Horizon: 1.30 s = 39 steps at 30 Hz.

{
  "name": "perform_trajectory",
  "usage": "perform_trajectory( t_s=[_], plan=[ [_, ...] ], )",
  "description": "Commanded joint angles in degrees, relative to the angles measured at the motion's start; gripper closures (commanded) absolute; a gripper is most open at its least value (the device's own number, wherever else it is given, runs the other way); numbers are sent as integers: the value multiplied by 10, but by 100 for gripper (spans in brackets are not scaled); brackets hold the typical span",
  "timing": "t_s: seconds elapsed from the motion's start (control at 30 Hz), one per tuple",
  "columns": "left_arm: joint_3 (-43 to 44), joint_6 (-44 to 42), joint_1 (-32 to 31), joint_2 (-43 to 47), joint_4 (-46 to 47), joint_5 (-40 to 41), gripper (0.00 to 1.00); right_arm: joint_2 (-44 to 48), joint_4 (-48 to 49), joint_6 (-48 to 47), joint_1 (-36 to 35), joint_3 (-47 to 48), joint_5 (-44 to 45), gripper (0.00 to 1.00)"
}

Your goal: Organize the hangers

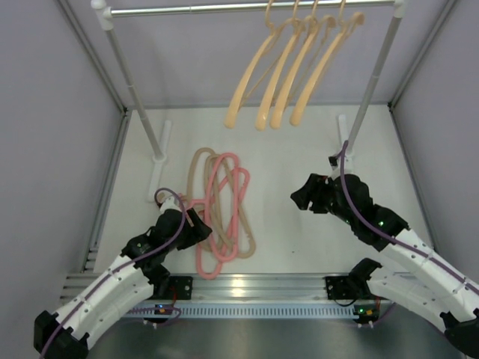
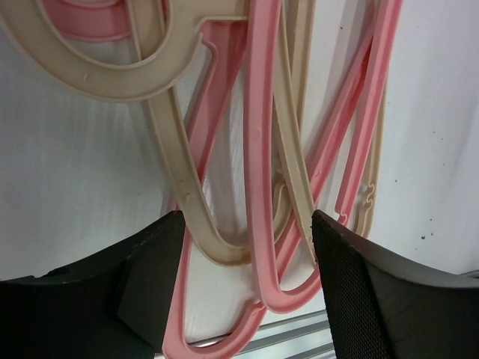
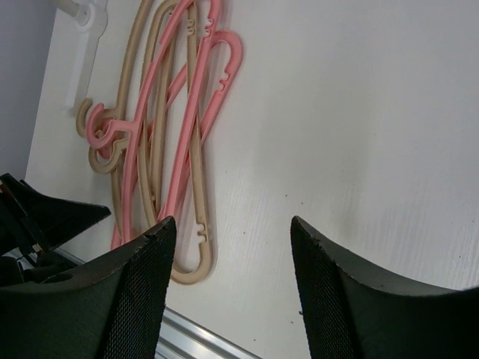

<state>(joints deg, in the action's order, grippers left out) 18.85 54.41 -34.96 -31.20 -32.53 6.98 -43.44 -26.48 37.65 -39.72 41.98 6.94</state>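
Several pale peach hangers (image 1: pixel 288 67) hang by their hooks on the grey rail (image 1: pixel 224 7) at the back. Pink hangers (image 1: pixel 224 202) and beige hangers (image 1: pixel 200 168) lie tangled in a pile left of the table's middle. My left gripper (image 1: pixel 200 223) is low at the pile's near left side. Its jaws are open above a beige hanger (image 2: pixel 187 187) and a pink hanger (image 2: pixel 258 149). My right gripper (image 1: pixel 301 196) hovers open over bare table to the right of the pile, with nothing between its fingers (image 3: pixel 142 277). The pink hangers (image 3: pixel 179 149) lie to its left.
Two white posts hold the rail, with feet on the table at the left (image 1: pixel 159 161) and the right (image 1: pixel 346 142). An aluminium extrusion (image 1: pixel 254 288) runs along the table's near edge. Grey walls close in both sides.
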Motion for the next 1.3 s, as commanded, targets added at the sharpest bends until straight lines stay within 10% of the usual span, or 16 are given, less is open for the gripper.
perform_trajectory(
  t_s=[0.0, 1.27],
  plan=[
    [-18, 1, -5, 15, 88, -23, 27, 2, 42, 2, -13, -2, 14, 40],
    [-186, 11, -7, 45, 293, -55, 55, 25, 42, 22, -21, -35, 21, 41]
  ],
)
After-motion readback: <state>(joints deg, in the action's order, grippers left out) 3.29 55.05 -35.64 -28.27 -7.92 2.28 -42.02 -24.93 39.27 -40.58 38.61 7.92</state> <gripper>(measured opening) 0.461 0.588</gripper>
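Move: The left bar of the topmost pink hanger is next for my left hand: it runs about 3 cm to the right, 1 cm ahead and some 5 cm below. A tan hook lies about 4 cm ahead and 5 cm left of that hand; the tan hanger's near end is 6 cm back and 11 cm right, the lower pink hanger's near end 12 cm back and 1 cm right. From my right hand the bar lies about 23 cm left, 5 cm back and 19 cm down. My left hand eases about 3 cm to the right, then mostly sinks about as far, settling over the pink bar. Meanwhile I roll and tip it a little, its left side dropping and its fingers lifting slightly, and narrow the fingers to about half open, one tip on each side of the bar but not clamped on it. ##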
